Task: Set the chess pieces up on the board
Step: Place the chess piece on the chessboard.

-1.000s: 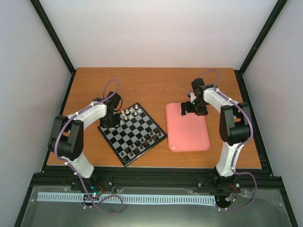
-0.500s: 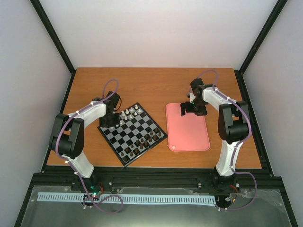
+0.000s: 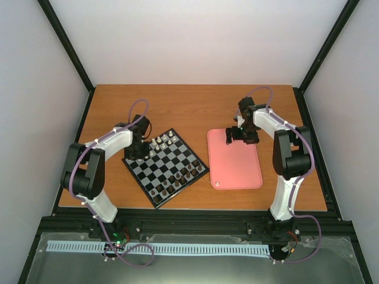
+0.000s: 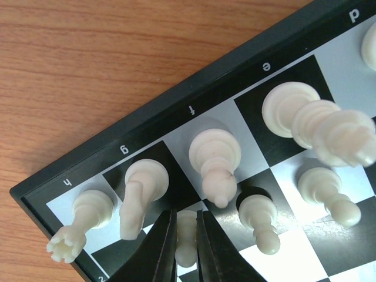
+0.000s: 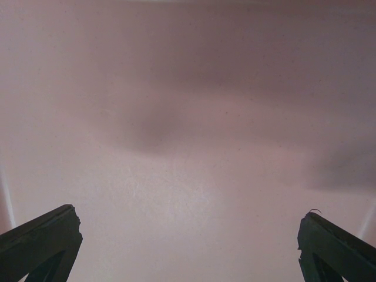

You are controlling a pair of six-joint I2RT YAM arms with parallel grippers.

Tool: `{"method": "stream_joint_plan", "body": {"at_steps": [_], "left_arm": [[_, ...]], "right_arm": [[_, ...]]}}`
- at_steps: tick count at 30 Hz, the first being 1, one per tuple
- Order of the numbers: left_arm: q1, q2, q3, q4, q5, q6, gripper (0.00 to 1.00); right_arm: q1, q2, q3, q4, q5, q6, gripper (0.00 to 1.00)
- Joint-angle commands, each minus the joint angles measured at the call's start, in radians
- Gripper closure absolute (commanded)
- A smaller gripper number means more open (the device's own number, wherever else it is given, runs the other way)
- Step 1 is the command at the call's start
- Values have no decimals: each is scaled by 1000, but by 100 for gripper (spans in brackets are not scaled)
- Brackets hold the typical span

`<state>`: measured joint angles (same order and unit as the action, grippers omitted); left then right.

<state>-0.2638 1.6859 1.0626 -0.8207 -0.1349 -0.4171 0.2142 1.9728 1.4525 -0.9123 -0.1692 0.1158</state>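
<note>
The board [image 3: 177, 155] of black and silver-grey checks lies left of centre on the table. Cream-white chess pieces [image 3: 164, 141] stand along its far edge, dark brown pieces [image 3: 177, 179] along its near edge. In the left wrist view a rook [image 4: 82, 220], knight [image 4: 140, 191], bishop [image 4: 215, 161] and a taller piece [image 4: 317, 120] stand on the back row near the rim [image 4: 147, 126], with pawns [image 4: 258, 220] in front. My left gripper [image 4: 186, 247] is shut on a cream pawn [image 4: 187, 226] over the second row; it is at the board's far left corner [image 3: 140, 149]. My right gripper [image 3: 243, 137] is open and empty over the pink tray [image 5: 188, 153].
The pink tray [image 3: 234, 168] lies right of the board with one small cream thing [image 3: 217, 183] near its front left corner. Bare wooden table [image 3: 189, 106] stretches behind both. Black frame posts and white walls ring the table.
</note>
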Motion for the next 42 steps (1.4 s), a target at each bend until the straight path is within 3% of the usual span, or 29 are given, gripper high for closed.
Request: {"method": "stream_joint_plan", "body": {"at_steps": [1, 11, 32, 42], "left_arm": [[12, -15, -36, -4, 7, 16, 90], [12, -53, -69, -3, 27, 14, 89], [12, -148, -33, -73, 31, 20, 69], [12, -224, -48, -106, 70, 6, 65]], "right_arm": [[9, 11, 6, -4, 8, -2, 0], [14, 5, 0, -5, 13, -5, 0], [17, -14, -11, -4, 11, -13, 0], [22, -16, -16, -3, 9, -5, 0]]}}
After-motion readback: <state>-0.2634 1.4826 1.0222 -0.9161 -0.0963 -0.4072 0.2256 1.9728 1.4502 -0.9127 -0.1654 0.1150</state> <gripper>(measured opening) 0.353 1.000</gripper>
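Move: The left hand already holds the white pawn down at the board; the spot on square g2 for it is about 1 cm back and 2 cm below the hand point, level left to right. Around this hand, the knight is 2 cm ahead and 1 cm left, the bishop 3 cm ahead and 1 cm right, the rook level ahead and 3 cm left, and pawn f2 1 cm ahead and 3 cm right. From the right hand, the g2 spot lies some 41 cm left and 8 cm back. Back first, at board height: the left hand draws the pinched pawn about 1 cm away from the knight and bishop, further onto g2. Still easing back slightly, its fingers then part gradually and let go, and it rises straight up about 4 cm off the pawn, still opening and keeping its downward point. ##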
